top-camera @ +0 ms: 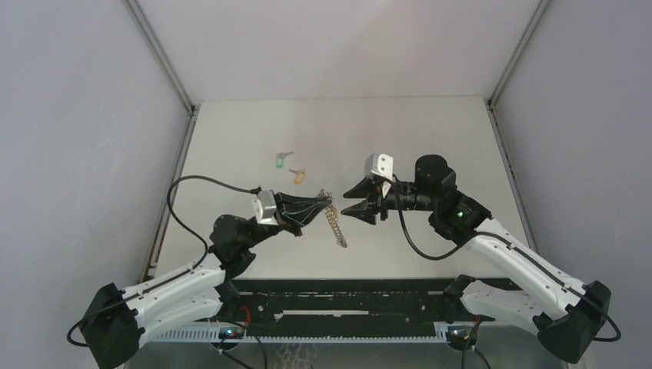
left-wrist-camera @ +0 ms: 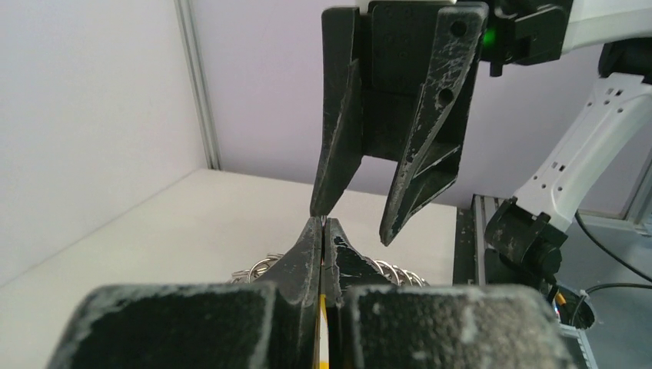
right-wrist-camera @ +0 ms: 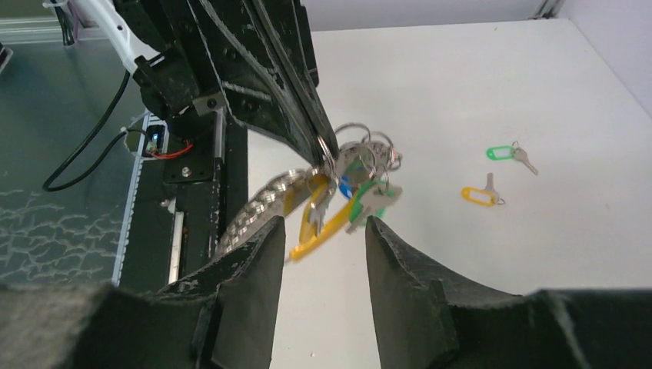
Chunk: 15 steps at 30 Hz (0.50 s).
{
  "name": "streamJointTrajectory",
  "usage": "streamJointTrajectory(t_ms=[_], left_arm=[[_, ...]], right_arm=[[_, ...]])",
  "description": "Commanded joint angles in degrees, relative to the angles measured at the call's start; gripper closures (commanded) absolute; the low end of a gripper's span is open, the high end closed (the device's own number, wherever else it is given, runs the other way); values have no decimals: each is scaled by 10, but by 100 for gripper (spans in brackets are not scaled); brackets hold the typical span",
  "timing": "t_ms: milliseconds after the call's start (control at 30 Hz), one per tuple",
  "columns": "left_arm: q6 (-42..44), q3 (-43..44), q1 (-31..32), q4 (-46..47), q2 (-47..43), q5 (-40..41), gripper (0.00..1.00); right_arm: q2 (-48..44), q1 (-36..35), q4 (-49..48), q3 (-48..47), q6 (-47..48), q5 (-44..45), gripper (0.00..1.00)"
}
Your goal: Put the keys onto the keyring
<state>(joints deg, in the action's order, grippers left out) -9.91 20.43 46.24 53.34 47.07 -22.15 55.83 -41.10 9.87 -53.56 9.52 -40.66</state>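
My left gripper [top-camera: 327,201] is shut on the keyring [right-wrist-camera: 361,150] and holds it above the table. Under it hang a yellow tag [right-wrist-camera: 319,223], a blue tag [right-wrist-camera: 346,187], a green tag with a silver key [right-wrist-camera: 370,201], and the chain [top-camera: 336,227]. The right gripper [right-wrist-camera: 324,224] stands open and empty, its tips just short of the bunch; in the left wrist view the right gripper [left-wrist-camera: 354,223] faces my shut left gripper [left-wrist-camera: 323,224]. Two keys lie on the table: a green-tagged key [top-camera: 283,161] and an orange-tagged key [top-camera: 298,175].
The black rail [top-camera: 346,296] with the arm bases runs along the near edge. Grey walls and metal frame posts [top-camera: 161,54] enclose the white table [top-camera: 430,131]. A black cable [top-camera: 192,184] loops left of the left arm.
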Motion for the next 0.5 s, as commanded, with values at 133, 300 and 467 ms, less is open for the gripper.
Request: streamJointTrajectory(t_ms=[133,300,467], left_arm=[[-4,4,-1,-23,41,43,100],[13,39,0,-144,71,101,100],[22,82,-1,-242,126,136,100]], right_arm=[[5,-3,-66,35,-27,84,58],[-19,-2,-81,75,-34,151,57],[-59,0,-74,106,-39,207,54]])
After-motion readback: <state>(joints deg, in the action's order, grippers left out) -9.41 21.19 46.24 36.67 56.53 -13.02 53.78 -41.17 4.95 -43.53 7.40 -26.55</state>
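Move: The keyring with its keys hangs from the left fingertips, its middle about 5 cm below them and 1 cm back, straight under them sideways. From the open right hand that middle lies some 2 cm to the left, 1 cm back and 3 cm below. On the table, about 24 cm below the left hand, the orange-tagged key lies roughly 23 cm ahead and 9 cm left, the green-tagged key about 28 cm ahead and 14 cm left. The keyring, still pinched in the shut left fingers, is carried down about 11 cm, gathering speed, and some 5 cm forward towards the table, while the left wrist tips its up-slanting fingers to about level and swings them more forward. The right hand stays open and follows down only about 6 cm and forward, easing slightly right and turning some 15 degrees clockwise. ##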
